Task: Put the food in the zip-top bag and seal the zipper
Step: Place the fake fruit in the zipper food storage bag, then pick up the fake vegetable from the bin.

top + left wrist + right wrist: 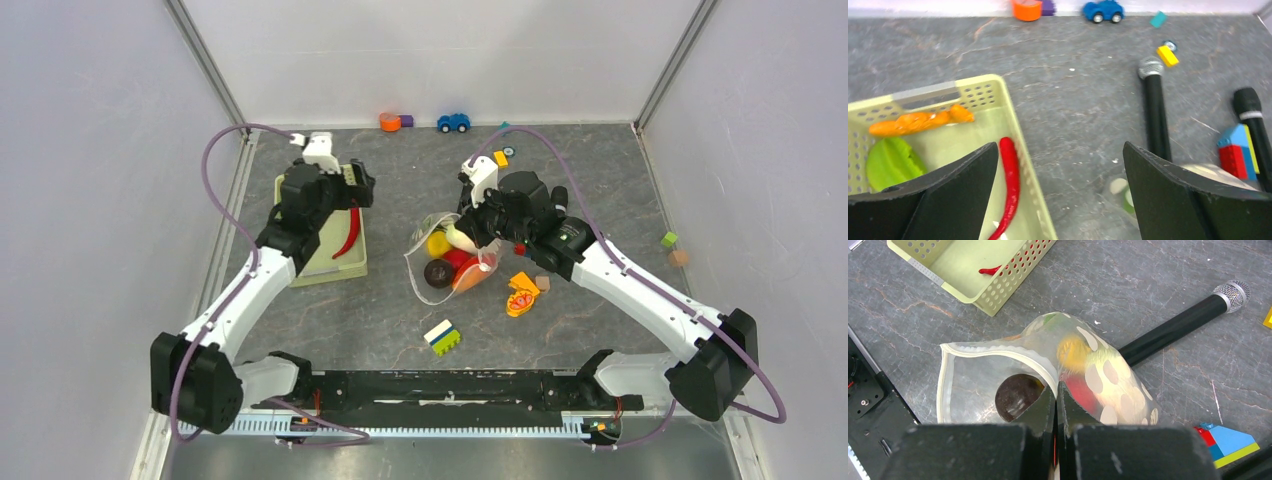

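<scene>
The clear dotted zip-top bag (428,262) lies mid-table with its mouth held up and wide. Its whitish zipper (944,385) rims the mouth. My right gripper (1056,388) is shut on the rim's raised back edge. Inside the bag I see a dark purple piece (1015,397), a yellow piece (1072,352) and a red one (1083,392). My left gripper (1060,150) hangs open above the right wall of the green basket (1015,125), nothing between its fingers. In the basket lie a red chili (1010,185), an orange carrot (923,121) and a green piece (890,162).
Two black microphones (1155,115) (1253,120) lie right of the basket, near the bag. An orange-and-red lumpy toy (522,293) and stacked blocks (442,337) sit in front of the bag. A blue car (453,122) and small blocks line the back wall.
</scene>
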{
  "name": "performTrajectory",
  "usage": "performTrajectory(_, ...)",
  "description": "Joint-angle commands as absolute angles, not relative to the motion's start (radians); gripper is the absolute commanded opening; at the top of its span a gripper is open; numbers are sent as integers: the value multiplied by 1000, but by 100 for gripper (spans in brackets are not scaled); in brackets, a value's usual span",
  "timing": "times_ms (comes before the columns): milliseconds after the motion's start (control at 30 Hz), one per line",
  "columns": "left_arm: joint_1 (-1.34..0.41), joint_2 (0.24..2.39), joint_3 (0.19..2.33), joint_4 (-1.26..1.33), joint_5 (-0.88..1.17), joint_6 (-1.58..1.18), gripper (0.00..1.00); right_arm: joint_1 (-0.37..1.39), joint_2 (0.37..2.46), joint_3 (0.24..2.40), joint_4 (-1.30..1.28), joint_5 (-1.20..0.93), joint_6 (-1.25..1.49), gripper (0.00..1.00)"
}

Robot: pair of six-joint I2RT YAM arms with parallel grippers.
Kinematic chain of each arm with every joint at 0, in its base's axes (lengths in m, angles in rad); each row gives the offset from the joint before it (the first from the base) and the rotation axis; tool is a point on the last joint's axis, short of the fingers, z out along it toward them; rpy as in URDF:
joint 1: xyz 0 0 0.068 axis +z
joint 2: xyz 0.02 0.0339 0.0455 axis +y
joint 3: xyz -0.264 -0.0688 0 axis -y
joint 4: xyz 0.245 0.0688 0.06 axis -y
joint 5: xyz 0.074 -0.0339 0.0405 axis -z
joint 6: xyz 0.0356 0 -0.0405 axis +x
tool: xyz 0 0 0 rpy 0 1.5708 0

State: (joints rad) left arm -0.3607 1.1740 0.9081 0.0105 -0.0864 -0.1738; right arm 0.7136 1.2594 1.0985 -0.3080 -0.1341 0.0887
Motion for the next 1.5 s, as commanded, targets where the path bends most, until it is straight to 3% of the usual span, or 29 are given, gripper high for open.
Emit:
performTrajectory(0, -201, 1206, 876, 107, 122, -314, 100, 718, 1227, 1108, -269, -127, 85, 0)
performTrajectory(133, -142, 1212, 810, 79, 237, -83, 100, 718, 1235, 1109, -270, -130, 81, 0)
performTrajectory(600, 34, 1390, 793, 109, 273, -198, 99, 718, 1285, 1137, -278, -144, 86, 0)
performTrajectory(900, 35, 1496, 894, -33, 324, -177, 92, 717, 1281, 1135, -279, -148, 93, 0)
performTrajectory(1233, 34, 1624, 997, -139, 402, -167, 77, 717, 1279, 1134, -279, -151, 99, 0)
performTrajectory(1467, 20, 1669, 1027, -170, 416, -155, 74, 717, 1273, 1131, -279, -148, 98, 0)
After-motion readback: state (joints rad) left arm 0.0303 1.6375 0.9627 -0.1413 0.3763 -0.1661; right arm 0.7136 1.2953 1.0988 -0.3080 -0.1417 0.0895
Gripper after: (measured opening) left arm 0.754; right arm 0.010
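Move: The red chili in the crate lies about 22 cm below the left hand, some 4 cm ahead and 6 cm to its left. From the chili, the green pepper is roughly 12 cm farther left and 6 cm farther out, the orange root about 8 cm left and 13 cm out. From the right hand the chili is about 29 cm left, 12 cm forward and 21 cm down. Down towards the red chili in the crate comes the empty left hand, sinking about 18 cm while swinging some 8 cm left, most of that early on, with a slight gain forward. Its wrist tips the fingers about 30 degrees further down, and the wide-open fingers narrow to about three quarters, one on either side above the chili. The right hand keeps its pinch on the bag's edge. ##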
